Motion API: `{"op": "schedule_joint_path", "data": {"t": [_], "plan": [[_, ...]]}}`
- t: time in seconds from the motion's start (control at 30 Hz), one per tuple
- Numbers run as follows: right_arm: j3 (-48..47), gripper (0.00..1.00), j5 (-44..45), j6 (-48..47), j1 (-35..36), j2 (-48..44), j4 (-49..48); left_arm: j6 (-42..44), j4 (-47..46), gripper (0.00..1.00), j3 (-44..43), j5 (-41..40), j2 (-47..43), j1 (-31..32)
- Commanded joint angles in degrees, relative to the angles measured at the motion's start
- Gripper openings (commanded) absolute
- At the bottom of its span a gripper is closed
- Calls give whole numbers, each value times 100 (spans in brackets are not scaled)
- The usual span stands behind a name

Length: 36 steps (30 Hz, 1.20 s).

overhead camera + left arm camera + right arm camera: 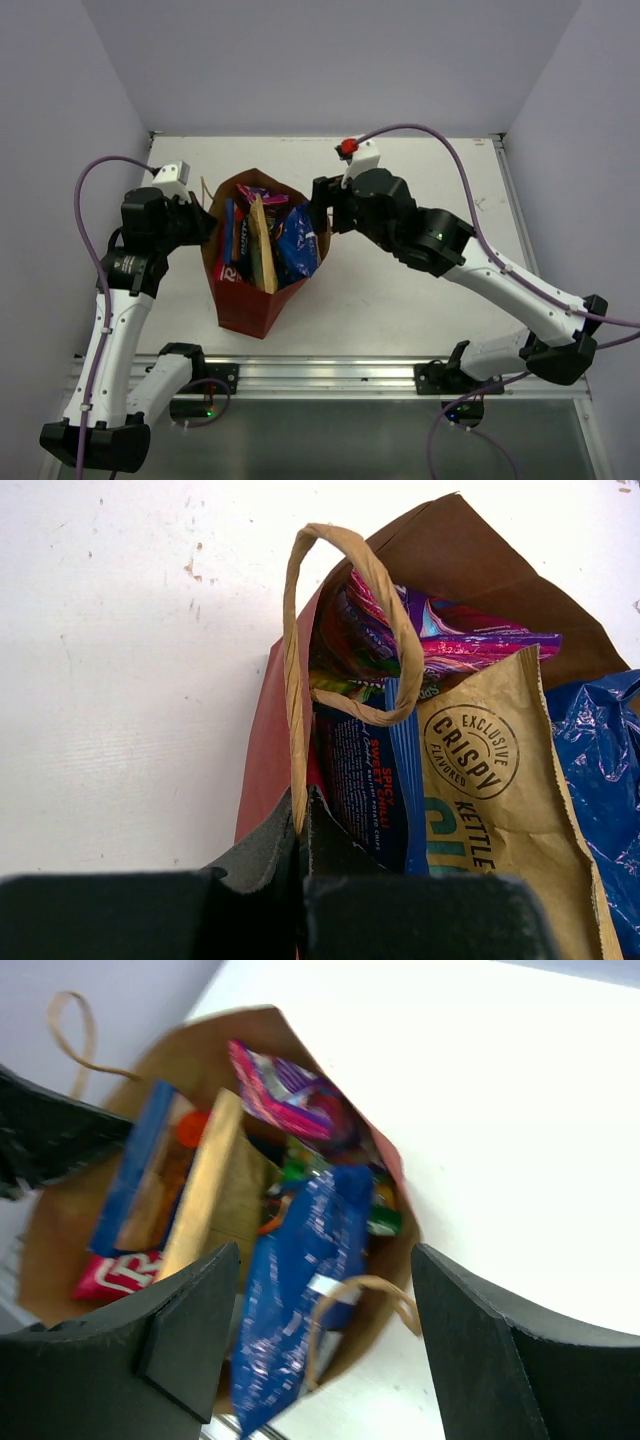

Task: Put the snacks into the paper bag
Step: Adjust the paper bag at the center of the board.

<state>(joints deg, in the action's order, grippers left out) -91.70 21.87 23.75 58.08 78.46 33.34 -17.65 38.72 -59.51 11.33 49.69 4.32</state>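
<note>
The paper bag [245, 305] stands open on the table, with several snacks upright inside it. These include the blue-white packet [297, 245], the tan-gold packet [262, 245], the pink-red "REAL" packet [226, 270] and the purple-pink packet [262, 192]. My left gripper [300, 805] is shut on the bag's left loop handle [345, 540] at the rim, beside the small dark blue packet [370, 780]. My right gripper [325, 1260] is open and empty over the bag's right rim, above the blue-white packet [300, 1290] and the right handle [365, 1285]. A green packet [385, 1222] lies deeper inside.
The white table [420, 290] is enclosed by grey walls at the left, back and right. A metal rail [330, 375] runs along the near edge by the arm bases. The bag stands left of centre.
</note>
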Motion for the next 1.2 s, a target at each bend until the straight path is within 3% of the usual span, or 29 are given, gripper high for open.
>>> {"op": "schedule_joint_path", "data": {"t": [0.0,0.1,0.23,0.67,0.73,0.77,0.83,1.03,1.17], "plan": [[529,73,442,357,-104,-234,217,-151,-383,0,-79,-17,-82,34],[1048,70,197,595,-271,-488,129,-151,-365,0,-61,-61,-82,34],[1803,55,-208,833,-473,-849,-363,-142,-330,1,-52,-105,-56,43],[1998,47,-1202,1141,-684,-50,-1233,-133,-286,1,-52,-35,84,43],[1963,36,-1220,1141,-684,151,-1269,-133,-277,0,-26,-17,93,34],[1937,26,-1220,1132,-693,205,-1260,-133,-295,1,-26,-8,137,34],[1614,0,-1246,975,-693,301,-1086,-142,-295,0,-52,157,251,34],[-239,0,-1623,315,-684,293,-321,-422,-575,0,-420,1097,699,43],[-604,0,-1458,113,-676,276,-109,-573,-647,0,-1131,1056,1103,271]]}}
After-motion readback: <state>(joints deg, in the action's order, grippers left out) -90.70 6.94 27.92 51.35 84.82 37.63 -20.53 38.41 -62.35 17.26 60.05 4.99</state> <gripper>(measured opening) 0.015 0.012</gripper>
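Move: The paper bag's right rim is nearly straight below the open right hand, some 14 cm down and about 1 cm farther out. From that hand, the blue chip pack stands about 6 cm to the left, 3 cm back and 17 cm down; the brown kettle-chip pack about 14 cm left, 4 cm back and 15 cm down. The left hand already pinches the left rim by its handle, with the right rim about 25 cm to its right, roughly level fore and aft and a few centimetres lower. The right hand drops about 14 cm, swinging out some 5 cm to the right on the way and coming back left onto the bag's right rim, its fingers tipping about 15 degrees further down, then shuts on the rim next to the handle and pulls it up about 7 cm. The left hand keeps its pinch on the left rim and, as that lift begins, eases 2 to 3 cm to the right, forward and down, going along with the bag. ##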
